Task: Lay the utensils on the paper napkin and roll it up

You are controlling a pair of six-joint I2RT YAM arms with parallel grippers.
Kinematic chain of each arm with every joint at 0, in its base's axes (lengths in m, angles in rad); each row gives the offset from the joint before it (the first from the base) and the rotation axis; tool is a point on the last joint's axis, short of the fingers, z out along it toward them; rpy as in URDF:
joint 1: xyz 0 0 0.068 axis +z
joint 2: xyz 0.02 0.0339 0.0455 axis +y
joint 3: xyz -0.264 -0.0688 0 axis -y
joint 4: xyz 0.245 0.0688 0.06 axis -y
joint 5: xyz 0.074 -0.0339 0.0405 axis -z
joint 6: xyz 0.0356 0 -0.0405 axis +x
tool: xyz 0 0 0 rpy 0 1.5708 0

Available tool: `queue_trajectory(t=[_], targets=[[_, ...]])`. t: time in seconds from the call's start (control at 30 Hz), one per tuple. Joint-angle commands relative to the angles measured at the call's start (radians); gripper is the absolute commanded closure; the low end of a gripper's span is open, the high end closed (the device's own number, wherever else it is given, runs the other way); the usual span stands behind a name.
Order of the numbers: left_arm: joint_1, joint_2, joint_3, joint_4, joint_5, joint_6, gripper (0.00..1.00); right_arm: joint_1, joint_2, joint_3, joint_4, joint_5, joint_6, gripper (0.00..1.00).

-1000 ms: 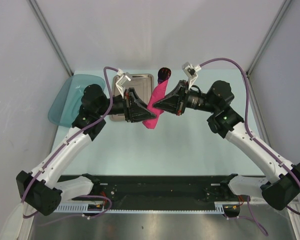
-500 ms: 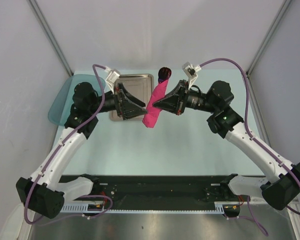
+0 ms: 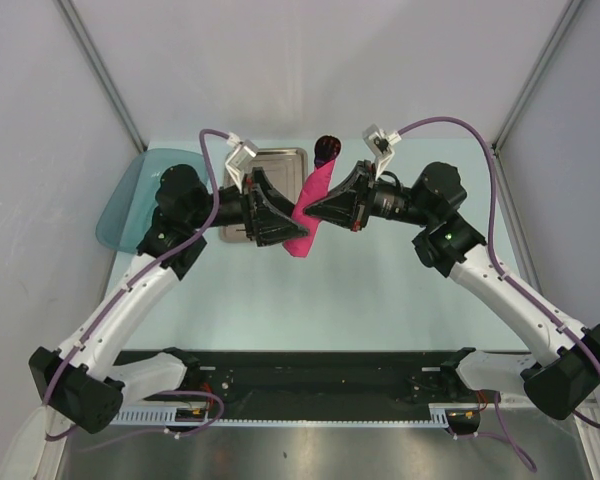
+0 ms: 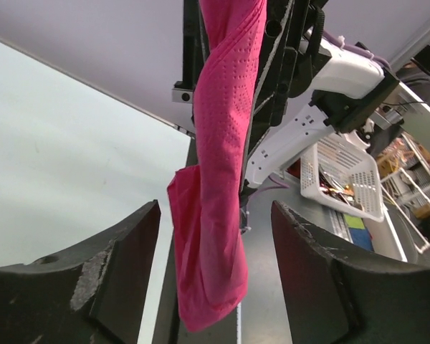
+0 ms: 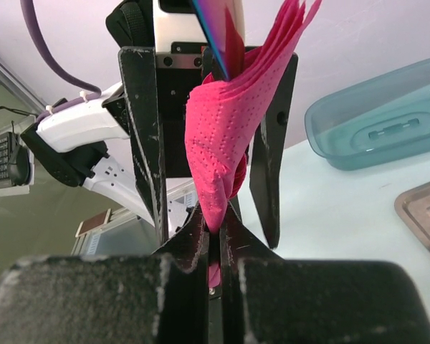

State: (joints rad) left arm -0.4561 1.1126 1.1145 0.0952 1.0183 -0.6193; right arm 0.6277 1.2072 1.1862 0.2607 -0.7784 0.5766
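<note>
The paper napkin (image 3: 318,190) is a magenta-pink roll hanging in the air over the table, slanted from upper right to lower left. Dark ends of the utensils (image 3: 327,148) poke out of its far end; a purple sliver (image 5: 213,50) shows there in the right wrist view. My right gripper (image 3: 302,211) is shut on the middle of the roll (image 5: 226,129), the paper pinched between its fingertips. From the left, my left gripper (image 3: 300,232) stands open, one finger on each side of the roll's lower end (image 4: 218,179), with a gap on both sides.
A steel tray (image 3: 272,158) lies at the back of the table behind the left gripper. A teal translucent dish (image 3: 130,200) sits at the far left edge. Below the roll is pale green table surface (image 3: 360,290).
The left gripper opened and let go of the roll, drew back to the left, then came back around the roll's lower end. The right gripper and the roll stayed put.
</note>
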Motion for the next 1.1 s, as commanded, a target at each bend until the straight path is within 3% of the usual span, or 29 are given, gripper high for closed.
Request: queue_trajectory(t=[0.0, 0.07, 0.1, 0.27, 0.33, 0.5, 0.53, 0.63, 0.67, 0.7, 0.73, 0.87, 1.07], targets=[[-0.055, 0.022, 0.053, 0.046, -0.03, 0.009, 0.37, 0.009, -0.002, 0.018, 0.06, -0.007, 0.0, 1.0], [-0.059, 0.027, 0.047, 0.051, -0.032, -0.006, 0.46, 0.009, -0.003, 0.018, 0.061, -0.007, -0.003, 1.0], [-0.059, 0.03, 0.041, 0.06, -0.032, -0.019, 0.57, 0.009, -0.005, 0.018, 0.061, -0.004, -0.004, 1.0], [-0.058, 0.015, 0.004, 0.104, -0.032, -0.063, 0.83, 0.007, -0.008, 0.015, 0.052, -0.005, -0.015, 1.0], [-0.056, 0.009, -0.007, 0.121, -0.03, -0.082, 0.99, 0.009, -0.009, 0.012, 0.049, -0.004, -0.021, 1.0], [-0.02, -0.014, -0.035, 0.095, -0.043, -0.071, 1.0, 0.004, -0.011, 0.015, 0.034, 0.007, -0.03, 0.96], [-0.012, -0.019, -0.036, 0.071, -0.047, -0.051, 1.0, 0.003, -0.012, 0.019, 0.026, 0.01, -0.032, 0.77], [0.025, -0.031, -0.025, 0.011, -0.058, 0.001, 1.0, -0.003, -0.012, 0.027, -0.009, 0.027, -0.046, 0.35], [0.058, -0.03, -0.024, 0.002, -0.055, 0.009, 1.0, -0.011, -0.012, 0.03, -0.02, 0.036, -0.049, 0.29], [0.078, -0.028, -0.024, -0.008, -0.035, 0.015, 1.0, -0.016, -0.015, 0.032, -0.035, 0.039, -0.053, 0.12], [0.1, -0.022, -0.018, -0.024, -0.031, 0.026, 1.0, -0.022, -0.017, 0.03, -0.04, 0.041, -0.057, 0.06], [0.232, 0.012, 0.028, -0.191, -0.003, 0.188, 1.0, -0.066, -0.012, 0.029, -0.07, 0.036, -0.055, 0.0], [0.485, 0.212, 0.246, -0.667, 0.02, 0.66, 1.0, -0.106, -0.011, 0.03, -0.1, 0.002, -0.069, 0.0]])
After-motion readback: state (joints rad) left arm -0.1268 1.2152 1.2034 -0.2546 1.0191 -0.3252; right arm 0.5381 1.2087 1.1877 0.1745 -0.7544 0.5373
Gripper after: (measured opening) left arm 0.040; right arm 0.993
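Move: The rolled napkin stands upright in the right hand's shut fingers, its middle about 2 cm above them; from the open left hand that middle is some 2 cm to the right and 4 cm above, level fore and aft. The tray lies about 35 cm ahead of the left hand, 11 cm to its left and 37 cm below; the teal bin about 33 cm ahead, 42 cm left, 35 cm below. The left hand eases about 1.5 cm right onto the lower part of the rolled napkin and pinches it shut there, and only then do the right fingers spring wide open and let go. The left then carries the roll off forward and left, each about 10 cm, sinking some 5 cm towards the tray and turning counter-clockwise, while the empty right hand drifts forward and a little right. ##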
